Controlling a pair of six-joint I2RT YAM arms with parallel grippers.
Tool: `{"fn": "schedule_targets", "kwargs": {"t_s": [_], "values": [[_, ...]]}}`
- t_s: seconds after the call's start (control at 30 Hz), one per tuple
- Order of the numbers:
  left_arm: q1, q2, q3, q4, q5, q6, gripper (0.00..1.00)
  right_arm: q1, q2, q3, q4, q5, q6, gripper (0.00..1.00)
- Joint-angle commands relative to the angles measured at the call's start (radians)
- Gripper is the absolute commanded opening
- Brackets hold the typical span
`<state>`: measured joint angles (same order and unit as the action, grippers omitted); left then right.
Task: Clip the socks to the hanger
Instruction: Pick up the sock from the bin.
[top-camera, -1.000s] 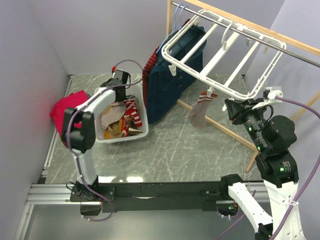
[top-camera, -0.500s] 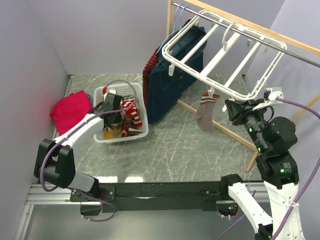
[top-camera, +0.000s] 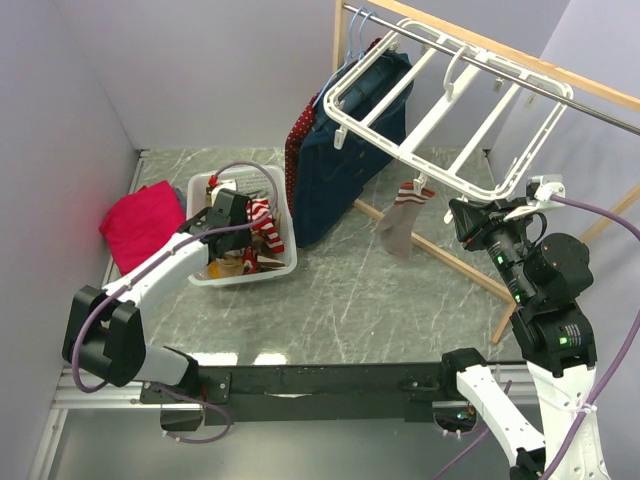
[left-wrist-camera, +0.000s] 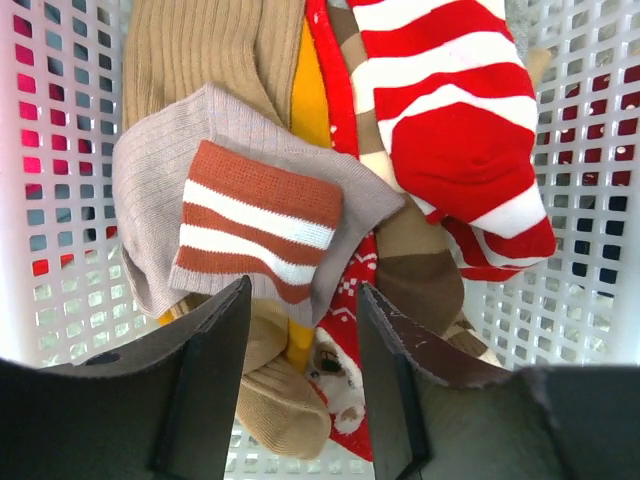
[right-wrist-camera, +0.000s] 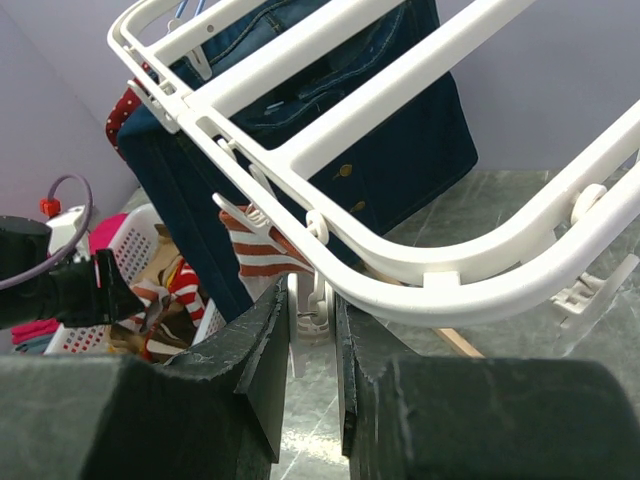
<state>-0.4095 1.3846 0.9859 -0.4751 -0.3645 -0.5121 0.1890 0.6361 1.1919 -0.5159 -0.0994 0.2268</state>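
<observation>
Several socks lie heaped in a white basket (top-camera: 285, 262). In the left wrist view a taupe sock with a reddish-brown striped cuff (left-wrist-camera: 250, 225) lies on top, beside a red-and-white striped sock (left-wrist-camera: 450, 110). My left gripper (left-wrist-camera: 303, 292) hangs open just above the heap, holding nothing; from above, the left gripper (top-camera: 232, 215) is inside the basket. The white hanger (top-camera: 430, 110) hangs from a rail, with one striped-cuff sock (top-camera: 400, 225) dangling from it. My right gripper (right-wrist-camera: 312, 300) is shut on a small white clip (right-wrist-camera: 318, 318) under the hanger's rim (right-wrist-camera: 470, 295), next to the hung sock (right-wrist-camera: 262, 255).
A large navy garment (top-camera: 345, 150) hangs to the right of the basket on a thin light-blue hanger (top-camera: 355, 25). A folded pink cloth (top-camera: 145, 225) lies at the left wall. The wooden rack's floor bar (top-camera: 440, 250) runs diagonally under the hanger. Walls close in on both sides.
My left arm has dropped from above the basket's far rim down into it, and its jaws have gone from shut to open. The hung sock sways slightly. The right arm has not moved.
</observation>
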Motion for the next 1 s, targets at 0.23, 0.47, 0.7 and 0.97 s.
{"fn": "schedule_targets", "kwargs": {"t_s": [0.23,0.47,0.7,0.97], "values": [[-0.017,0.148,0.115,0.035,-0.165,0.05,0.51,-0.003,-0.007,-0.003,0.027,-0.029,0.003,0.07],[-0.018,0.217,0.137,0.023,-0.195,0.04,0.36,-0.003,-0.012,-0.011,0.027,-0.028,0.003,0.07],[-0.018,0.16,0.114,0.01,-0.206,0.027,0.05,-0.003,-0.016,-0.017,0.028,-0.029,0.006,0.07],[-0.044,-0.094,0.181,0.0,-0.186,0.121,0.01,-0.003,-0.015,0.003,0.028,-0.042,0.011,0.07]]}}
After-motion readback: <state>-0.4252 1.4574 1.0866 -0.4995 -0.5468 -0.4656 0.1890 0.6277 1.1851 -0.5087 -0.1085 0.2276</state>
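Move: The grey sock with the brown-and-white striped cuff lies in the bin some 3 cm ahead of my left hand, 2 cm to its left and 4 cm below. At much the same depth, the red-and-white sock is about 6 cm ahead and 7 cm right of that hand, and the ribbed tan sock about 9 cm ahead and 4 cm left. From my right hand the grey sock is roughly 50 cm left, 14 cm ahead and 34 cm below. With my fingers half open I bring my left hand down and forward onto the grey sock, about 3 cm each way and slightly left, rolling the wrist some 10 degrees so its left side rises. There I shut the fingers and pinch the right part of the striped cuff, then go quickly straight up, about 5 cm, keeping the pinch. ##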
